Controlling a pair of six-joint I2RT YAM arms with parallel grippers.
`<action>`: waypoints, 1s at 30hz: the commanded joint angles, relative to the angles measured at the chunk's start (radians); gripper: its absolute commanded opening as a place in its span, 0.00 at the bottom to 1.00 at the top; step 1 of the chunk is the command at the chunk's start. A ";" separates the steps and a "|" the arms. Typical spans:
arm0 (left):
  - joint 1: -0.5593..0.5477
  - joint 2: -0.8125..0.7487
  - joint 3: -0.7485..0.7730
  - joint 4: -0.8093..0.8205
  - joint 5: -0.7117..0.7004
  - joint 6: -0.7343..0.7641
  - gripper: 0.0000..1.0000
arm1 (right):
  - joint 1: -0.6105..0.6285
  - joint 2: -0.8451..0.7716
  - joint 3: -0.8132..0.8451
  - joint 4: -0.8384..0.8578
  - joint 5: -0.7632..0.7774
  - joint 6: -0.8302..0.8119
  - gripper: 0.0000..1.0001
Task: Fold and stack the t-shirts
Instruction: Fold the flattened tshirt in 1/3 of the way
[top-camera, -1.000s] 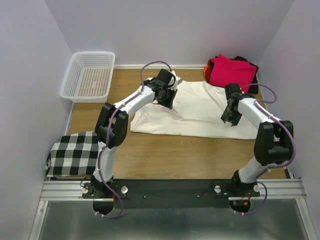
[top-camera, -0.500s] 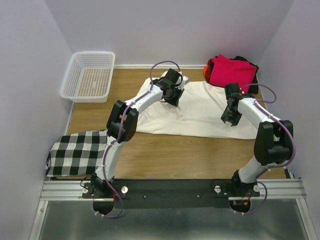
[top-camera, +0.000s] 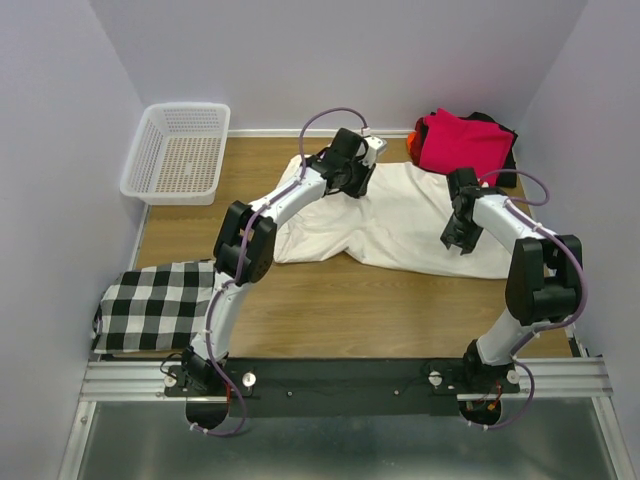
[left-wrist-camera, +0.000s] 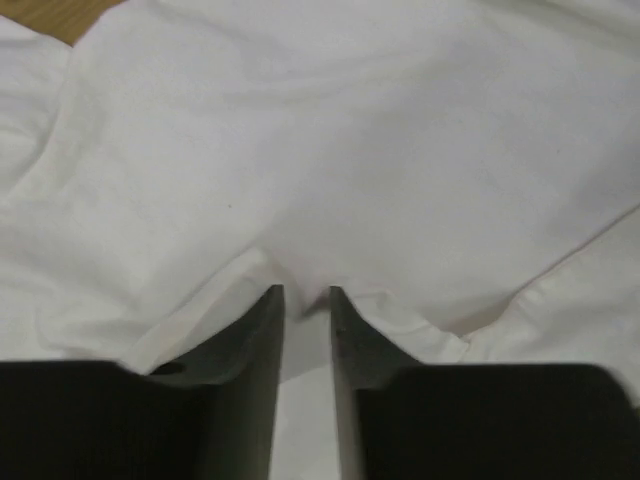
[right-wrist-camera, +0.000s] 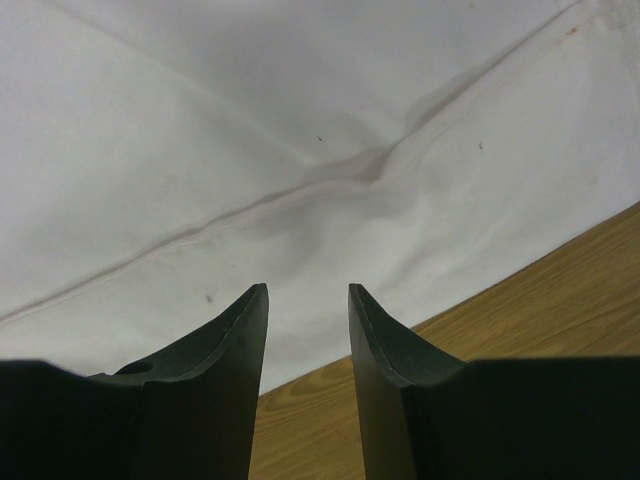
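A large cream t-shirt (top-camera: 410, 215) lies spread on the wooden table (top-camera: 380, 310), its left part bunched and lifted. My left gripper (top-camera: 362, 168) is over the shirt's back edge; in the left wrist view its jaws (left-wrist-camera: 306, 292) are opening above a fold of the cream fabric (left-wrist-camera: 350, 150). My right gripper (top-camera: 456, 238) hovers over the shirt's right side. In the right wrist view it (right-wrist-camera: 308, 288) is open with nothing between the fingers, above the shirt's hem (right-wrist-camera: 250, 120). A folded magenta-red t-shirt (top-camera: 458, 143) lies on a black one (top-camera: 506, 150) and an orange one (top-camera: 412, 138) at the back right.
A white mesh basket (top-camera: 180, 150) stands at the back left. A black-and-white checked cloth (top-camera: 150, 305) lies at the near left edge. Walls close in on the left, back and right. A metal rail (top-camera: 340, 378) carries both arm bases.
My left arm has swung toward the back right, dragging the cream shirt's left part over with it. The right arm has hardly moved.
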 joint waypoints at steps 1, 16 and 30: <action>-0.010 -0.037 -0.045 0.114 -0.067 0.020 0.65 | 0.003 0.007 0.021 0.003 -0.010 0.001 0.46; -0.002 -0.252 -0.284 -0.059 -0.348 -0.076 0.95 | 0.004 0.033 0.028 0.012 0.004 -0.005 0.46; 0.073 -0.313 -0.504 -0.162 -0.224 -0.236 0.95 | 0.003 0.110 0.074 0.026 -0.004 -0.030 0.47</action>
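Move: My left hand still pinches the white t-shirt's raised middle. The near-left hem area where I'm heading lies about 10 cm back, 14 cm to the left and 9 cm below; the shirt's near-left corner is some 14 cm back and 25 cm left. The far sleeve lies roughly 15 cm ahead and 6 cm left, the red t-shirt pile 15 cm ahead and 33 cm right. From my right hand, that hem area is about 42 cm left, level ahead. I open my left fingers wide and let go of the pinched cloth, rising about 4 cm as I go left. Then I swing back, left and down towards the near-left hem, ending some 13 cm left, 8 cm back and 6 cm lower, with the wrist turned about 20 degrees counter-clockwise and tipping more downward. My right hand, half open over the near-right part, sinks about 1.5 cm. ##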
